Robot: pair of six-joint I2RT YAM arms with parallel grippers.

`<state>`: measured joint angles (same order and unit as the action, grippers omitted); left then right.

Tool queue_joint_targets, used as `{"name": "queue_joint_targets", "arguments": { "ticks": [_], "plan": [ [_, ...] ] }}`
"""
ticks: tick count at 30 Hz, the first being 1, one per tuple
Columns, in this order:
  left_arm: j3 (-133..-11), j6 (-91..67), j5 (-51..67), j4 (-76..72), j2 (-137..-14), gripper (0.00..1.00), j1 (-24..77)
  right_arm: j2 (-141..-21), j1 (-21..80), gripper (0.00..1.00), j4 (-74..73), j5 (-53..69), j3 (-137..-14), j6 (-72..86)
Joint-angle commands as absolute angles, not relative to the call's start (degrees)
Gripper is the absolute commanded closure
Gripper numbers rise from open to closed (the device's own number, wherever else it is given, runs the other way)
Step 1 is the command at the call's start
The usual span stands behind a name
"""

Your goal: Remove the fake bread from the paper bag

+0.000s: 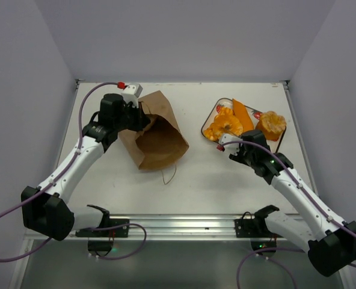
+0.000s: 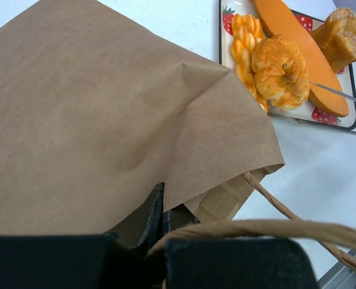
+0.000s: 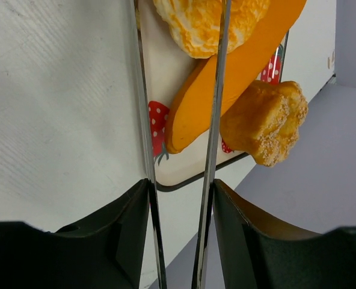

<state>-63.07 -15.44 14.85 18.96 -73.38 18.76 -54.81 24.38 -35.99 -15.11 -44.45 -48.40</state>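
The brown paper bag (image 1: 157, 132) lies on its side at the left, mouth toward the arms. My left gripper (image 1: 143, 117) is shut on its upper edge (image 2: 106, 120), with a string handle (image 2: 268, 227) crossing the fingers. The fake bread lies on the strawberry-print tray (image 1: 209, 117): a ring loaf (image 2: 280, 69), a baguette (image 2: 298, 48), a braided piece (image 2: 244, 42) and a knobbly roll (image 3: 265, 123) at its edge. My right gripper (image 3: 179, 192) is partly open around metal tongs (image 3: 217, 90), whose spread arms reach over the tray beside the ring loaf (image 3: 202, 21).
The tray (image 3: 190, 168) sits near the table's far right edge, close to the grey wall. The bag's second handle loop (image 1: 169, 174) trails on the white table in front of the bag. A metal rail (image 1: 184, 224) runs along the near edge.
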Motion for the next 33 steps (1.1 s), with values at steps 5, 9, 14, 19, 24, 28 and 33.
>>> {"name": "queue_joint_targets", "arguments": {
  "ticks": [5, 9, 14, 19, 24, 28, 33],
  "plan": [
    [-62.7, -15.2, 16.0, 17.5, -71.9, 1.0, 18.3, -53.7, 24.4, 0.51, -36.6, -13.3, -46.6, -46.2],
    [-62.7, -15.0, 16.0, 17.7, -71.5, 1.0, 18.3, -52.6, 24.4, 0.51, -37.4, -12.1, -48.2, -45.1],
    [-62.9, -14.9, 16.1, 18.0, -71.2, 1.0, 18.3, -51.3, 24.4, 0.51, -38.6, -12.3, -51.3, -43.9],
    [-63.0, -14.9, 16.3, 18.1, -70.9, 1.0, 18.2, -50.6, 24.3, 0.51, -39.6, -11.7, -53.3, -43.1],
    [-63.1, -14.9, 16.6, 18.2, -70.8, 1.0, 18.2, -50.5, 24.3, 0.53, -39.8, -11.2, -53.5, -42.5],
    [-63.3, -14.9, 16.6, 18.4, -70.7, 1.0, 18.2, -50.3, 24.3, 0.55, -41.6, -8.6, -54.7, -41.2],
    [-63.4, -14.9, 16.9, 18.3, -70.7, 1.0, 18.2, -50.4, 24.3, 0.56, -43.2, -5.5, -55.2, -39.7]
  ]
}}
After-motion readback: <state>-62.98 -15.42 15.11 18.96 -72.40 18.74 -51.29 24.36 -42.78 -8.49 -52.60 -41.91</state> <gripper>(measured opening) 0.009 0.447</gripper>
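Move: The right hand holds metal tongs, their prongs astride the ring bread on the strawberry tray, which lies about 15 cm ahead, 6 cm to the left and 11 cm below. The long orange loaf is 15 cm ahead and 3 cm right; the sugared bread is 14 cm ahead and 12 cm right. From the left hand, still gripping the paper bag's rim, the ring bread is roughly 7 cm ahead, 32 cm right and 18 cm below. The right hand raises the half-open tongs about 5 cm off the ring bread, drifting 2 cm left, rolling some 10 degrees. ##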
